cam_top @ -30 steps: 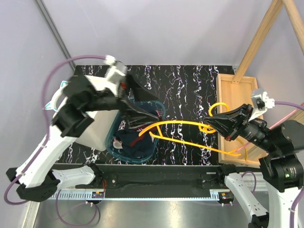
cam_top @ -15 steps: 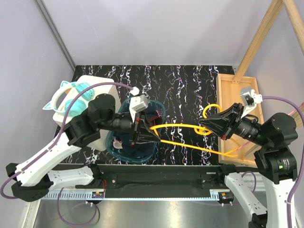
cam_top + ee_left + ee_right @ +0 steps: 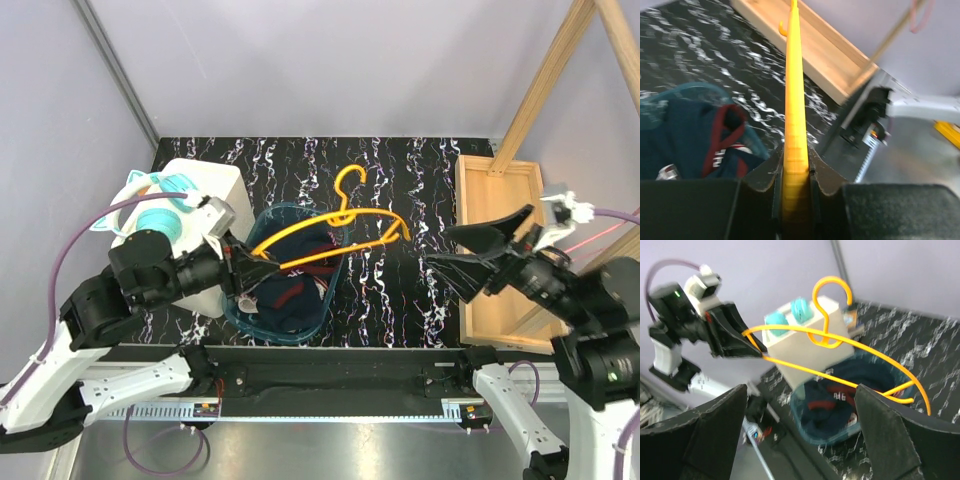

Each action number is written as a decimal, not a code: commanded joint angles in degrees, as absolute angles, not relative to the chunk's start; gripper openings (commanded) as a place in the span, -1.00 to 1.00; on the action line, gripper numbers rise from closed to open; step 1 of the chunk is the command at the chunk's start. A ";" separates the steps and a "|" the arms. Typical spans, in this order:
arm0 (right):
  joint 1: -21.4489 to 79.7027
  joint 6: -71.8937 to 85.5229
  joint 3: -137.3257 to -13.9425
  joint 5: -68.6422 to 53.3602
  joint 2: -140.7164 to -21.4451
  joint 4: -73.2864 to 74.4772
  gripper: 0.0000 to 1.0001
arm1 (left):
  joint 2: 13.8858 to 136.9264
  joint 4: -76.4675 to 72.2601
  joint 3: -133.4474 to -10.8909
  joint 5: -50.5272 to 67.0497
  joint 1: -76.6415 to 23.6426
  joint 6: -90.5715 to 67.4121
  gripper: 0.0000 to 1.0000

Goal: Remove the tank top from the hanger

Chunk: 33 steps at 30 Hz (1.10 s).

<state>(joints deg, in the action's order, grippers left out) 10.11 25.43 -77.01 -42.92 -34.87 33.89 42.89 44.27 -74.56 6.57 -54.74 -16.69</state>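
Observation:
The yellow hanger (image 3: 340, 225) is bare and hangs over the teal basket (image 3: 322, 213), hook toward the far side. My left gripper (image 3: 247, 268) is shut on its near-left end; in the left wrist view the yellow bar (image 3: 794, 100) runs straight out from between the jaws of the left gripper (image 3: 794, 156). The navy tank top (image 3: 290, 300) with red trim lies crumpled in the basket, also seen in both wrist views (image 3: 690, 135) (image 3: 832, 407). My right gripper (image 3: 440, 248) stands open right of the hanger, apart from it, with nothing between its fingers (image 3: 715, 435).
A white box (image 3: 195, 190) with teal items on top stands left of the basket. A wooden tray (image 3: 500, 195) lies at the table's right edge, with a slanted wooden post (image 3: 545, 85) rising behind it. The table is black and marbled (image 3: 400, 180).
My right gripper has let go of the hanger and opened wide. My left gripper has shut on the hanger's end and swung it left over the basket.

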 commanded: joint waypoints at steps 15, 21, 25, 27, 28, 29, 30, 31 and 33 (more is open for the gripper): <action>10.02 37.62 -94.92 6.38 -12.67 33.05 0.77 | 73.89 6.59 -95.69 15.81 -54.76 -17.75 -1.00; 10.02 35.34 -99.04 13.53 -8.96 35.59 0.74 | 97.36 9.84 -120.73 22.58 -55.37 -19.16 -1.00; 10.02 32.96 -103.09 15.20 -9.84 40.24 0.74 | 109.05 8.70 -134.53 23.47 -58.61 -21.26 -1.00; 10.02 32.87 -103.36 15.90 -9.58 40.69 0.74 | 114.77 7.74 -141.66 23.29 -59.94 -21.79 -1.00; 10.02 32.96 -103.45 16.00 -9.41 41.04 0.74 | 116.00 6.86 -142.98 22.77 -60.81 -22.75 -1.00; 10.02 33.05 -103.62 16.08 -9.40 41.22 0.74 | 116.97 4.33 -143.69 22.50 -61.17 -23.37 -1.00; 10.02 32.96 -103.88 16.17 -9.40 41.74 0.74 | 118.11 3.00 -143.35 22.15 -61.69 -23.99 -1.00; 10.02 32.96 -104.23 16.17 -9.49 41.92 0.74 | 118.39 0.38 -142.22 21.63 -61.87 -25.04 -1.00; 10.02 32.70 -105.20 16.35 -9.75 42.80 0.74 | 119.35 -2.01 -141.24 20.84 -62.83 -25.31 -1.00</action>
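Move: The rack's wooden bar lies roughly 48 cm to the right of the left hand, 18 cm ahead and 20 cm above it; that hand already holds the empty yellow hanger by one end. The pink hanger hangs about 45 cm right of the hand and 4 cm ahead, a little above. The basket with the tank top is some 32 cm below, 10 cm ahead and 3 cm right. From the right hand the bar is about 22 cm right, 15 cm ahead and 12 cm up. The yellow hanger, still pinched by its end in the left hand, is swung up and forward off the area over the basket, then carried mainly right, about 35 cm, towards the rack, curving slightly back at the end while the fingers turn clockwise and tip upward. The right hand, open and empty, clears the way, drawing back some 25 cm, right and up, its fingers swinging upward and clockwise. ##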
